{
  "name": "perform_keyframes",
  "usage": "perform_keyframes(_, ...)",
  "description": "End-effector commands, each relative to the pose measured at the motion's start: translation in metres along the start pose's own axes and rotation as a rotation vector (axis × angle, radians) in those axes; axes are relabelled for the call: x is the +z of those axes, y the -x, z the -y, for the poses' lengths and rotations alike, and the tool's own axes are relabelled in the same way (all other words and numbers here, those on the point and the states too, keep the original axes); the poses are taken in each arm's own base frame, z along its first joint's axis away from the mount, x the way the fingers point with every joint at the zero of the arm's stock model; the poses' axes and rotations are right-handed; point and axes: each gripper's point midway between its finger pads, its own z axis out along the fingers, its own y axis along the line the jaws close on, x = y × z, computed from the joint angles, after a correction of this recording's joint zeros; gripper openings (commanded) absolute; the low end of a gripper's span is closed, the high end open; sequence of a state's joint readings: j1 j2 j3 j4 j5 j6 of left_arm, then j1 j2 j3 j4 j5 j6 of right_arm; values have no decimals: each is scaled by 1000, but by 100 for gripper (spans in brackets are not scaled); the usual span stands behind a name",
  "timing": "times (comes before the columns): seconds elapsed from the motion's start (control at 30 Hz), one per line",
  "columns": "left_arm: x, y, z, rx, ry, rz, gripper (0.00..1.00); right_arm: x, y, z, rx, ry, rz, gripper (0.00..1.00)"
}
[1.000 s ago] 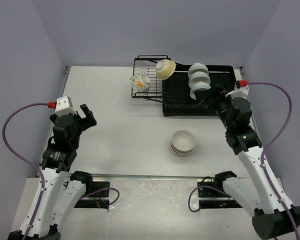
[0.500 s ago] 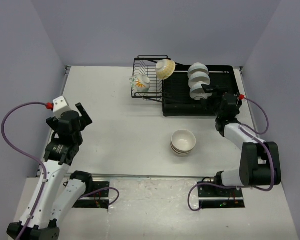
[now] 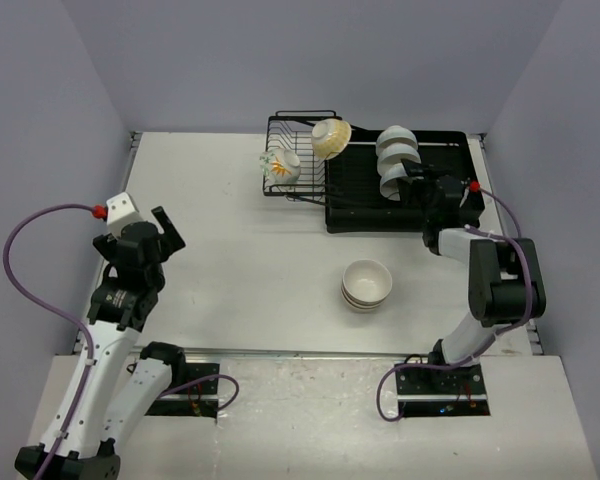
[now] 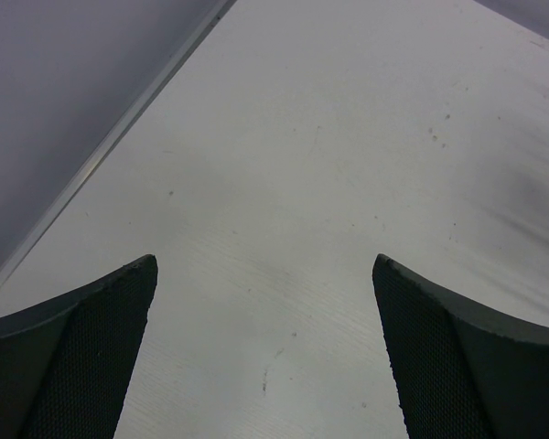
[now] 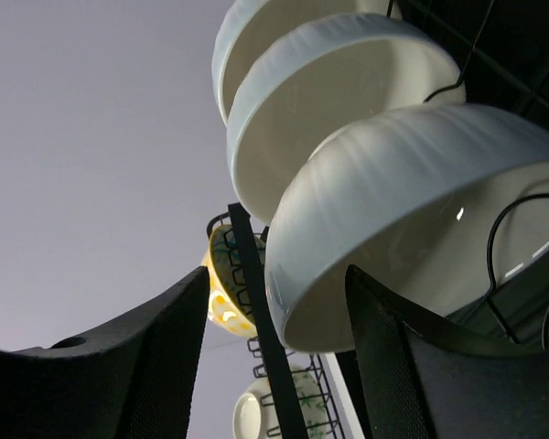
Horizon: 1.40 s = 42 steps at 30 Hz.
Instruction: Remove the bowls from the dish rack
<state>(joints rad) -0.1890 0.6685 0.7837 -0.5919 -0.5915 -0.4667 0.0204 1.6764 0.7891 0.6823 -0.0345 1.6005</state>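
The black wire dish rack (image 3: 298,128) joins its flat drainer tray (image 3: 365,205) at the back. Three white bowls stand on edge in the tray; the nearest (image 3: 392,183) (image 5: 412,210) has its rim between the fingers of my right gripper (image 3: 411,189) (image 5: 276,274). The jaws are still apart, with a gap between the left finger (image 5: 146,366) and the bowl's wall. A yellow bowl (image 3: 330,137) (image 5: 221,283) and a flower bowl (image 3: 280,166) (image 5: 265,412) sit in the wire rack. My left gripper (image 3: 165,232) (image 4: 263,262) hangs open over bare table.
A stack of tan-banded bowls (image 3: 366,285) stands on the table (image 3: 240,260) in front of the tray. A black rack bar (image 5: 261,320) runs up between my right fingers beside the bowl's rim. Grey walls close in the table at the back and sides.
My right arm has dropped low and reached into the tray, bringing its fingers around the nearest white bowl's rim while the jaws narrow. The left arm shifted slightly, then stayed still.
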Motion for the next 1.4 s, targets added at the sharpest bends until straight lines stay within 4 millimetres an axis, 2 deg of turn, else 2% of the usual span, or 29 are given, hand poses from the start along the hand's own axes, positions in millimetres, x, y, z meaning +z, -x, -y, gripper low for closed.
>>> perform_keyframes(0.0,-5,20,4,-29,-31,60,100,11,11,-36,5,120,65,61)
perform_keyframes(0.13,-7,22,6,-30,-48,69,100,21,16,-27,4,117,85,51)
perform_keyframes(0.2,-6,21,7,-29,-50,65,100,22,17,-27,15,136,90,42)
perform_keyframes(0.23,-6,21,7,-25,-52,62,100,22,17,-19,23,129,91,37)
perform_keyframes(0.3,-6,20,8,-24,-57,60,100,20,18,-22,45,164,91,31)
perform_keyframes(0.43,-6,21,9,-23,-65,62,100,17,18,-13,76,190,91,14)
perform_keyframes(0.63,-7,23,10,-23,-72,69,100,12,18,-14,109,250,82,0)
perform_keyframes(0.73,-7,22,11,-20,-78,67,100,8,17,-17,127,288,73,0)
perform_keyframes(0.77,-7,21,11,-18,-79,64,100,4,17,-26,137,334,68,0)
perform_keyframes(0.83,-7,22,12,-18,-82,64,100,2,19,-26,159,363,68,0)
perform_keyframes(0.87,-7,21,12,-16,-85,63,100,-3,19,-36,168,417,63,0)
perform_keyframes(0.93,-7,21,13,-15,-88,63,100,-2,19,-37,169,451,57,0)
perform_keyframes(0.97,-7,21,13,-15,-89,63,100,-6,17,-47,167,506,45,0)
perform_keyframes(1.0,-7,21,13,-15,-89,63,100,-4,15,-46,167,516,31,0)
perform_keyframes(1.07,-6,20,14,-12,-93,60,100,-8,14,-56,163,574,15,0)
perform_keyframes(1.23,-7,20,14,-11,-97,61,100,-12,8,-68,153,606,-24,0)
perform_keyframes(1.37,-6,20,15,-8,-99,58,100,-25,9,-90,151,659,-27,0)
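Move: The nearest white bowl on the black tray stands on edge just beyond my right fingers, its middle about 4 cm ahead and 4 cm lower, roughly in line. The second white bowl is some 6 cm beyond it and the third about 11 cm beyond it, also in line. The yellow bowl on the wire rack lies about 15 cm ahead and 19 cm left. From my left hand, the nearest bowl is some 28 cm ahead, 57 cm right and 9 cm lower. My right hand eases about 2 cm forward onto the upper rim of the nearest white bowl while its half-open fingers close, one pad outside the wall and one inside, and pinch it. Keeping that grip almost on the spot, I then tip the fingers up by some 20 degrees, rolling the hand's left side up slightly. ##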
